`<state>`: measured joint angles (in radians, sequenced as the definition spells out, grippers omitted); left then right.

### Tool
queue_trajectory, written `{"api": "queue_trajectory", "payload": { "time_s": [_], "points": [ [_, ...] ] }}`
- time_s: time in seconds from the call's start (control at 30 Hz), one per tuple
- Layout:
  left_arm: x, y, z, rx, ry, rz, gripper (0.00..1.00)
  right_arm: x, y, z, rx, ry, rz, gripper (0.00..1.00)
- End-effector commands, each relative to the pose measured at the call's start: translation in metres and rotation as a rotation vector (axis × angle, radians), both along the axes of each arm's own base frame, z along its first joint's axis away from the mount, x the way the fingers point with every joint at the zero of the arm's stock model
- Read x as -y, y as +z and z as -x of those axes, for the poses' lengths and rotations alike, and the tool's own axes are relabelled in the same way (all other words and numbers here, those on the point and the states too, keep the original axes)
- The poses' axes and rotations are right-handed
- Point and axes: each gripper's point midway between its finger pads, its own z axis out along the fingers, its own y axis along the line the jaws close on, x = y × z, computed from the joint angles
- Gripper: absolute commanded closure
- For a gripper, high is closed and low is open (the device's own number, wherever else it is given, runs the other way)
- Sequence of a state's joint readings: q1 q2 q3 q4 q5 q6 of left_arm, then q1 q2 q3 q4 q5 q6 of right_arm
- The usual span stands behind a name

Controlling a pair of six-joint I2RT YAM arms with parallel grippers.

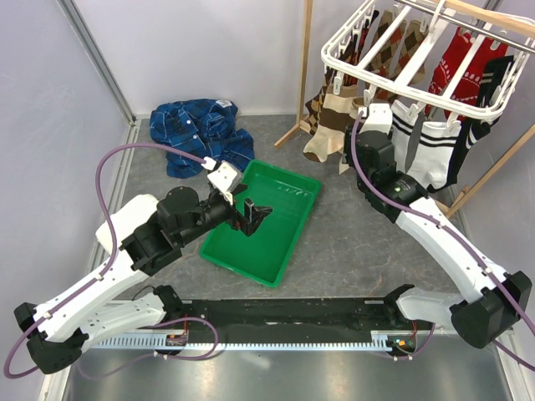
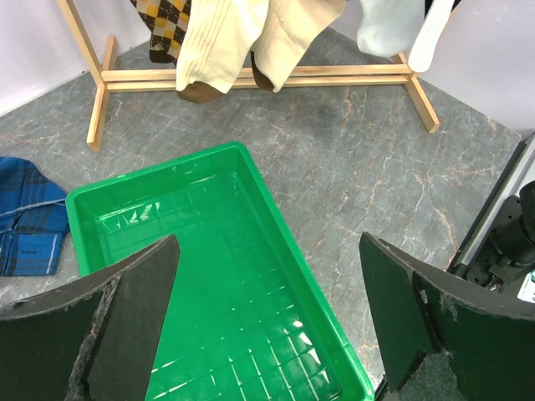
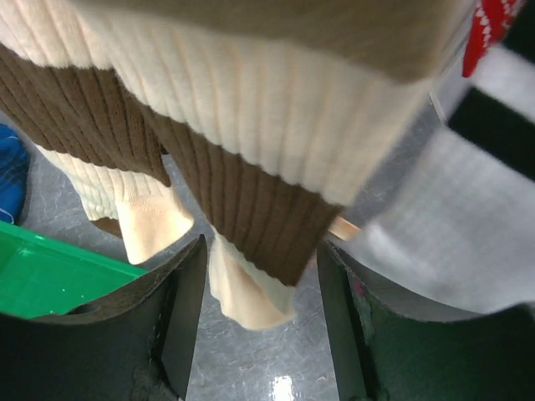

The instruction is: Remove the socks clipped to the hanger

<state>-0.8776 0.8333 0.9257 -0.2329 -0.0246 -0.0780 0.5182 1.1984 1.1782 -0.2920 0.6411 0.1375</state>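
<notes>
The white grid hanger [image 1: 418,52] hangs at the top right with socks clipped under it: brown argyle [image 1: 393,38], tan-and-brown [image 1: 330,125], white with black stripes [image 1: 426,150], red patterned [image 1: 464,58] and black [image 1: 495,83]. My right gripper [image 1: 361,107] is raised to the tan-and-brown socks. In the right wrist view it [image 3: 261,259] is open, and the brown cuff of a tan-and-brown sock [image 3: 251,134] hangs between its fingers without being squeezed. A striped sock [image 3: 468,192] hangs to its right. My left gripper [image 1: 253,219] is open and empty over the green tray [image 2: 280,217].
The green tray [image 1: 238,269] lies mid-table. A blue plaid shirt [image 1: 196,134] lies at the back left. The wooden pole stand [image 1: 303,67] holds the hanger, and its floor bars [image 2: 351,73] run under the socks. Walls close the left and back.
</notes>
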Motion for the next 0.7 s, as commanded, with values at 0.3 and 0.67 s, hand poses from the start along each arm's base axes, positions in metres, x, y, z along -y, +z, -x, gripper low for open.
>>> {"api": "queue_trajectory", "payload": {
  "time_s": [0.3, 0.67],
  "points": [
    [0.004, 0.015, -0.001, 0.032, -0.01, 0.023, 0.07, -0.017, 0.008, -0.003, 0.04, 0.108, -0.053, 1.0],
    [0.051, 0.077, -0.018, 0.029, -0.088, 0.104, 0.07, -0.066, 0.083, 0.056, 0.147, 0.476, -0.337, 1.0]
  ]
}}
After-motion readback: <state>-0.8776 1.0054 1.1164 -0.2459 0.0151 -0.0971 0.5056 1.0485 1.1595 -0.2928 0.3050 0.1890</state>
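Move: The brown-and-cream sock hangs almost between the right hand's open fingers, its brown band about 2 cm straight ahead and level with them. Another brown-and-cream sock hangs some 7 cm left and 4 cm farther out than the hand, and a black-striped white sock about 9 cm to the hand's right and 2 cm ahead. From the left hand, the sock being grasped lies roughly 17 cm ahead and 21 cm to the right, about level. The right fingers shut on the brown band of the brown-and-cream sock after easing down about 2 cm and slightly forward, then draw it up some 6 cm, back and left, the hand turning roughly 15 degrees counter-clockwise as its left side rises. Late on, the open left hand sets off right and up, and a little forward, towards that sock, about 5 cm. ##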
